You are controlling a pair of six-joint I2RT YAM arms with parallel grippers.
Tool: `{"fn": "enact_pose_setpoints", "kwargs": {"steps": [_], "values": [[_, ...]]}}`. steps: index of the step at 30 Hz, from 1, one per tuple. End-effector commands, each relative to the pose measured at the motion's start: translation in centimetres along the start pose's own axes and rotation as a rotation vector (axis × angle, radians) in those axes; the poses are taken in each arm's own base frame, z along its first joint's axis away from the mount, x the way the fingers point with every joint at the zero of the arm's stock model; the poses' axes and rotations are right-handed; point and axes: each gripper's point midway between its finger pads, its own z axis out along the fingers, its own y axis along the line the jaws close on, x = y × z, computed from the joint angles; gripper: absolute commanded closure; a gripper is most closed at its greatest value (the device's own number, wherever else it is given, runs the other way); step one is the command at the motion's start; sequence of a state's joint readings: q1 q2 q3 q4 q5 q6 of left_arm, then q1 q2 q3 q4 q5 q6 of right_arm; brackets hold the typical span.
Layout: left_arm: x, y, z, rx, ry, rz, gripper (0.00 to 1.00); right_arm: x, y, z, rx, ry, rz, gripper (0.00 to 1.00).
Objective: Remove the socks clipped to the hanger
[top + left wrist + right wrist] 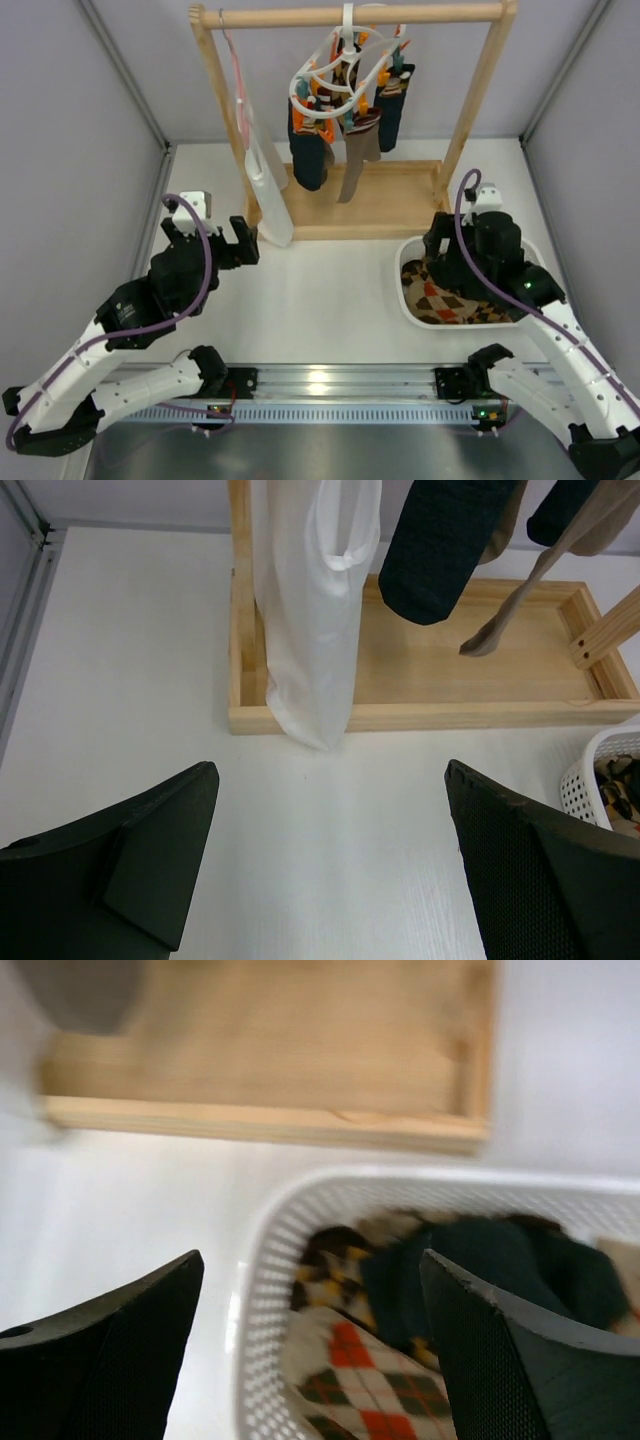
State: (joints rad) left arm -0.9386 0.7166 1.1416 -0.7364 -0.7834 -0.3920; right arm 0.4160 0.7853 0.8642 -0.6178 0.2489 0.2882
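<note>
The white peg hanger [335,75] with orange and teal clips hangs from the wooden rail. A dark navy sock [308,155], a taupe sock [357,155] and a dark sock [393,115] hang clipped to it. The navy sock [440,550] and taupe sock [500,630] also show in the left wrist view. My left gripper [228,243] is open and empty over the table, in front of the rack. My right gripper [447,243] is open and empty over the white basket [415,305], which holds diamond-patterned socks [370,1380] and a dark sock [470,1270].
A long white cloth [268,195] hangs on a thin pink hanger [238,85] at the rack's left. The wooden rack [350,15] stands on a wooden tray base [400,205]. Grey walls enclose the table on the left, right and back.
</note>
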Motion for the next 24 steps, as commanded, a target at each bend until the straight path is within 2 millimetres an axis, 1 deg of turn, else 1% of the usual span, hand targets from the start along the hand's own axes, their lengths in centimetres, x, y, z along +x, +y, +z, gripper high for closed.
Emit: {"fn": "enact_pose_setpoints", "kwargs": {"steps": [1,2,3,4,5,6,7,9,10,11,12,13,14,15,16,17,18,19,22,24], "values": [[1.6,0.7,0.5,-0.044,0.025,0.048,0.02,-4.9,9.2,-0.4,-0.503,-0.215,-0.021,0.14],[1.7,0.7,0.6,-0.047,0.028,0.049,0.02,-5.0,10.8,-0.5,-0.593,-0.218,-0.017,0.15],[2.2,0.8,0.8,-0.052,0.036,0.059,0.02,-5.7,11.7,-0.4,-0.632,-0.246,-0.020,0.15],[2.4,0.7,0.9,-0.054,0.040,0.056,0.02,-7.0,12.8,0.5,-0.671,-0.290,-0.028,0.16],[2.6,0.6,1.0,-0.055,0.047,0.059,0.02,-7.5,13.6,0.6,-0.707,-0.311,-0.047,0.16],[3.0,0.6,1.1,-0.052,0.055,0.064,0.02,-8.7,14.0,0.9,-0.714,-0.336,-0.052,0.16],[3.3,0.4,1.1,-0.044,0.063,0.069,0.02,-9.1,14.5,2.5,-0.710,-0.336,-0.051,0.15],[3.6,0.3,1.2,-0.041,0.069,0.069,0.02,-10.0,15.2,3.5,-0.717,-0.339,-0.062,0.15],[4.0,0.4,1.3,-0.043,0.078,0.078,0.02,-11.0,15.9,4.3,-0.728,-0.338,-0.077,0.15],[4.1,0.4,1.4,-0.045,0.079,0.080,0.02,-11.3,16.3,4.7,-0.741,-0.341,-0.109,0.14],[4.3,0.4,1.4,-0.047,0.082,0.083,0.02,-12.9,16.7,4.6,-0.743,-0.371,-0.125,0.13],[4.4,0.5,1.4,-0.046,0.085,0.087,0.02,-12.8,16.9,6.0,-0.733,-0.354,-0.139,0.13],[4.5,0.4,1.5,-0.045,0.088,0.089,0.02,-13.4,16.8,6.5,-0.713,-0.373,-0.170,0.12],[4.7,0.4,1.5,-0.047,0.092,0.092,0.02,-14.5,16.9,6.6,-0.709,-0.399,-0.188,0.11],[4.7,0.4,1.5,-0.044,0.092,0.089,0.02,-14.4,16.8,7.9,-0.696,-0.388,-0.201,0.11],[4.8,0.4,1.5,-0.046,0.093,0.088,0.02,-14.7,16.7,8.4,-0.687,-0.384,-0.194,0.11],[4.8,0.3,1.6,-0.044,0.095,0.088,0.02,-15.6,16.9,8.4,-0.690,-0.394,-0.189,0.11],[4.8,0.3,1.6,-0.044,0.095,0.085,0.02,-15.4,17.1,9.0,-0.699,-0.376,-0.175,0.11],[4.9,0.1,1.6,-0.038,0.101,0.083,0.02,-15.9,17.9,8.5,-0.734,-0.420,-0.165,0.11],[5.0,-0.1,1.8,-0.036,0.107,0.093,0.02,-16.4,17.4,8.7,-0.695,-0.462,-0.195,0.11]]}}
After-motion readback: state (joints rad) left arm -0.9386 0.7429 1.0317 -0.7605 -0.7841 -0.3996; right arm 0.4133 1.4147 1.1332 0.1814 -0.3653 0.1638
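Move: The right hand, empty and open above the left part of the sock basket, goes for the beige striped sock, about 20 cm ahead, 25 cm to its left and 10 cm higher. The teal sock hangs some 11 cm left of the beige one; the navy sock is about 8 cm farther out and 7 cm to its right. The basket's middle is 9 cm right of the hand, 3 cm ahead and 14 cm below. From the left hand the beige sock is 24 cm ahead, 33 cm right, about level. The right hand leaves the basket for the hanger, swinging first mostly left and then forward, some 17 cm left and 14 cm forward in all, with most of its 8 cm climb coming late, and slows just short of the beige striped sock. Its wrist turns about 35 degrees counter-clockwise and tips the fingers up so that they point forward-left at the socks, still open and with no touch to be seen, while the empty left hand sinks about 5 cm. ##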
